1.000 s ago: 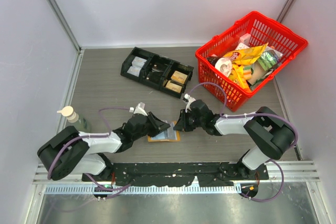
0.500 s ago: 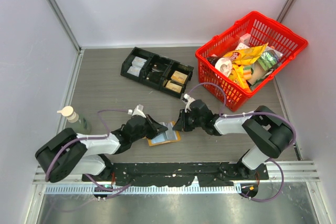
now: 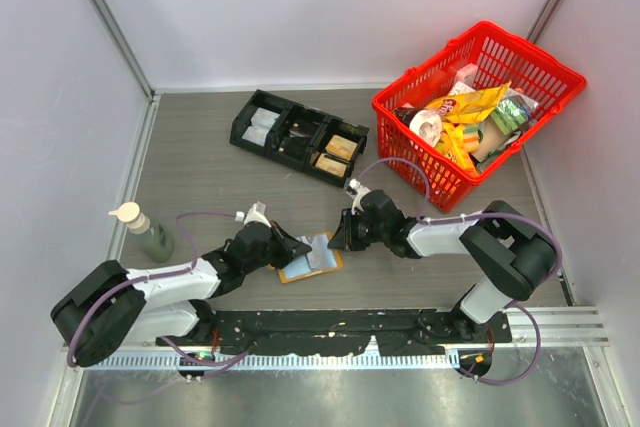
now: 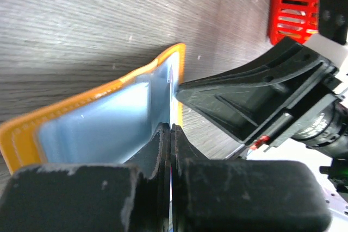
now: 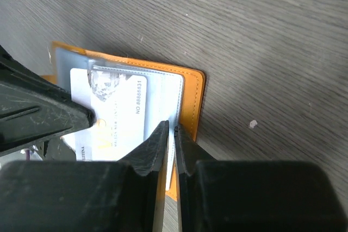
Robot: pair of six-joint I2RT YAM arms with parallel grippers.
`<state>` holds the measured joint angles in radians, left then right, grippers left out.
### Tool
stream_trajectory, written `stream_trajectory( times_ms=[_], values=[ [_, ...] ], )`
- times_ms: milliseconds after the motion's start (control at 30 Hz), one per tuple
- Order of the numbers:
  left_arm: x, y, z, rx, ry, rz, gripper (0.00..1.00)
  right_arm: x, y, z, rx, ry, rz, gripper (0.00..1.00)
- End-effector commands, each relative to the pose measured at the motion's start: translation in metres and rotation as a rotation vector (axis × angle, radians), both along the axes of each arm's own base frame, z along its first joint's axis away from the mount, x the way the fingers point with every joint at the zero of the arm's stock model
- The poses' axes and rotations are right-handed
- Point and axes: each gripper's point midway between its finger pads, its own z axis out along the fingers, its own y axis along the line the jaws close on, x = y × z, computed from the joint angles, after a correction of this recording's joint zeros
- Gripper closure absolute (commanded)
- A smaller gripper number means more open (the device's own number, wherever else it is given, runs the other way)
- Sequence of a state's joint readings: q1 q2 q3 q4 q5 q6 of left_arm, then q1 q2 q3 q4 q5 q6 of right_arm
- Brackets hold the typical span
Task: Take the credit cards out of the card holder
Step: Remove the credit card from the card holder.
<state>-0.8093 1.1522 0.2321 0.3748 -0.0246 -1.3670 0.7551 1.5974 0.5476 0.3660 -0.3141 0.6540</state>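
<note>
The tan-orange card holder (image 3: 322,259) lies open on the table between my two grippers, its pale blue-grey panels (image 4: 98,129) facing up. A white credit card (image 5: 117,118) with printed numbers sticks partly out of one pocket. My left gripper (image 3: 293,246) is at the holder's left side; its jaws (image 4: 171,129) are shut with a thin card edge between them. My right gripper (image 3: 338,239) pinches the holder's right edge (image 5: 190,96), its jaws (image 5: 173,129) closed on the panel and orange border.
A black compartment tray (image 3: 300,137) stands behind the holder. A red basket (image 3: 480,107) full of snack packets fills the back right. A small bottle (image 3: 150,235) stands at the left, near the left arm's elbow. White walls enclose the table.
My left gripper has closed from partly open to shut and drawn back a little to the left. The right gripper has kept its hold on the holder's edge.
</note>
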Motion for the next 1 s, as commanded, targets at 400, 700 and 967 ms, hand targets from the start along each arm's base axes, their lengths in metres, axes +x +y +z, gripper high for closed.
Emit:
stream_trajectory(
  times_ms=[400, 700, 967],
  values=[
    [-0.01, 0.039, -0.012, 0.212, 0.003, 0.017, 1.0, 0.007, -0.003, 0.036, -0.019, -0.07, 0.035, 0.85],
    [-0.015, 0.071, -0.008, 0.302, -0.017, 0.085, 1.0, 0.008, -0.003, 0.043, -0.019, -0.087, 0.042, 0.84],
    [-0.008, 0.056, 0.001, 0.261, -0.055, 0.053, 1.0, -0.005, 0.026, 0.075, 0.127, -0.1, 0.196, 0.81]
  ],
)
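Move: The left gripper already pinches a credit card whose middle lies about 2 cm back, 1 cm right and 2 cm below its fingertips. The open card holder's middle is some 3 cm back from that gripper, level with it sideways and 3 cm down; the black tray stands about 27 cm ahead and 2 cm left. From the right fingertips, at the holder's right edge, the card is roughly 5 cm left and 2 cm back. Keep the left fingers shut on the card and draw it about 6 cm to the left and a little back, away from the right gripper, sinking about 1 cm early on and rolling some 15 degrees so the hand's left side rises. Ease the right fingertips off the holder's right edge, about a centimetre right, then lift them roughly 2.5 cm, nearly closed. ##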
